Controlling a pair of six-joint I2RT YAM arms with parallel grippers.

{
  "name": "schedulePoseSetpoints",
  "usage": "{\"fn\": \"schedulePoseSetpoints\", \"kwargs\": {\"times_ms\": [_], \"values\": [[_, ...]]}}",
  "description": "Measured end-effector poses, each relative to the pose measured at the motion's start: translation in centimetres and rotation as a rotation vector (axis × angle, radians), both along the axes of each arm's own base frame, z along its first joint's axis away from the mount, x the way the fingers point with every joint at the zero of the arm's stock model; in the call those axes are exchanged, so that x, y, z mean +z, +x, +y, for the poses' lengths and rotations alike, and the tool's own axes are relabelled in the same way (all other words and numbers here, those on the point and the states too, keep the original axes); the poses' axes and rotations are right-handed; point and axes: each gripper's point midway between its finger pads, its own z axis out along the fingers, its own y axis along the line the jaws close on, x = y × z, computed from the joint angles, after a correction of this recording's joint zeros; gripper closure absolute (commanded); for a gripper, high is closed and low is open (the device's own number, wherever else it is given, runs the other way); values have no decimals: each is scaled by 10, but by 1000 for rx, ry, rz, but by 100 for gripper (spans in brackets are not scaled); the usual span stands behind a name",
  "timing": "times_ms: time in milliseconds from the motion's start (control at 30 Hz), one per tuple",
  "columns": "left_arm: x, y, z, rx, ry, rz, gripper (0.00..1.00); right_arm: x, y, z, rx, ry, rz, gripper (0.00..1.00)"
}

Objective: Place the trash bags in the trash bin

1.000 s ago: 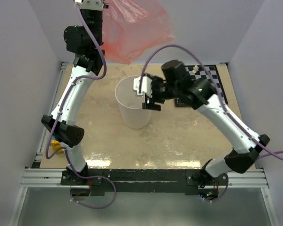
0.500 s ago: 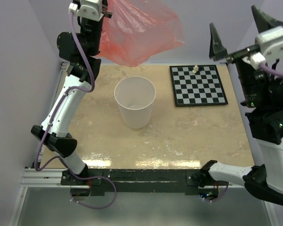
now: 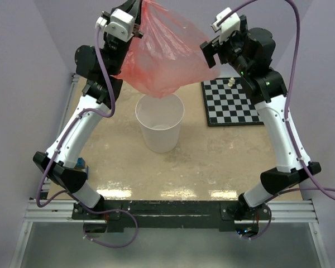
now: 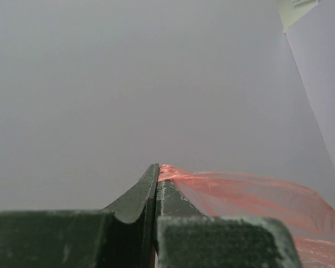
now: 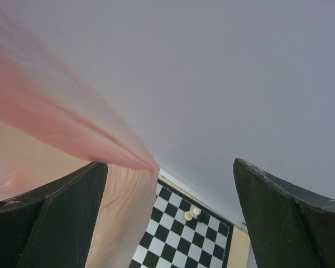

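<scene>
The trash bag point(image 3: 167, 53), thin translucent red-pink film, hangs high above the table with its lowest fold just over the mouth of the trash bin point(image 3: 159, 128), a white round bucket standing upright. My left gripper point(image 3: 135, 17) is shut on the bag's top left edge; in the left wrist view the film point(image 4: 251, 195) trails from the pinched tips of that gripper point(image 4: 156, 167). My right gripper point(image 3: 211, 49) is open at the bag's right corner. In the right wrist view the bag point(image 5: 56, 123) ends in a corner beyond the tips of the wide jaws of that gripper point(image 5: 170, 163), close to the left finger.
A black-and-white checkerboard point(image 3: 234, 103) lies at the back right of the table with small chess pieces point(image 3: 231, 82) near its far edge; the board point(image 5: 178, 240) also shows below the right gripper. Purple walls close in the left, back and right sides.
The right arm left the bin's rim, swung out to the far right, then came up to the bag's right corner, opening wider. The left arm shifted the bag rightward, over the bin.
</scene>
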Motion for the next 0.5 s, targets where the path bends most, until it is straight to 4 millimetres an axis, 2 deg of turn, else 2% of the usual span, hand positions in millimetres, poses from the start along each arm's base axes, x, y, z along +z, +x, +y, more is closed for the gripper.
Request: {"fn": "schedulePoseSetpoints", "kwargs": {"times_ms": [67,233,367,433,500], "values": [[-2,0,-1,-5,3,4,100,-9,0,-3,9,0,36,1],[-3,-3,-1,-9,7,-1,100,-7,3,-25,18,62,73,2],[-4,-6,1,-9,1,-13,100,-18,11,-31,124,128,164,18],[-4,-7,2,-9,-5,-21,100,-38,12,-24,206,153,252,25],[-3,-7,2,-9,-10,-23,100,-65,10,-10,298,184,366,37]]}}
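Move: The trash bag hangs from the left hand. Its loose right-hand edge is close by the right fingertips: about 2 cm ahead, 3 cm left and 4 cm below. From the right hand the trash bin stands some 18 cm to the left, 5 cm nearer the base and 39 cm below, and the checkerboard about 18 cm ahead, 14 cm right and 51 cm down. From the left hand, the bin is some 5 cm right, level with it fore and aft, and about 54 cm below. The left hand keeps its pinch on the bag's top, holding it high and almost still. At the bag's loose edge the open right hand first slips about 3 cm right, then sinks, ending some 6.5 cm lower after coming back about 2 cm left. Its fingers tip downward some 20 degrees, swing counter-clockwise and begin to close, still wide apart; whether they touch the film can't be told. ##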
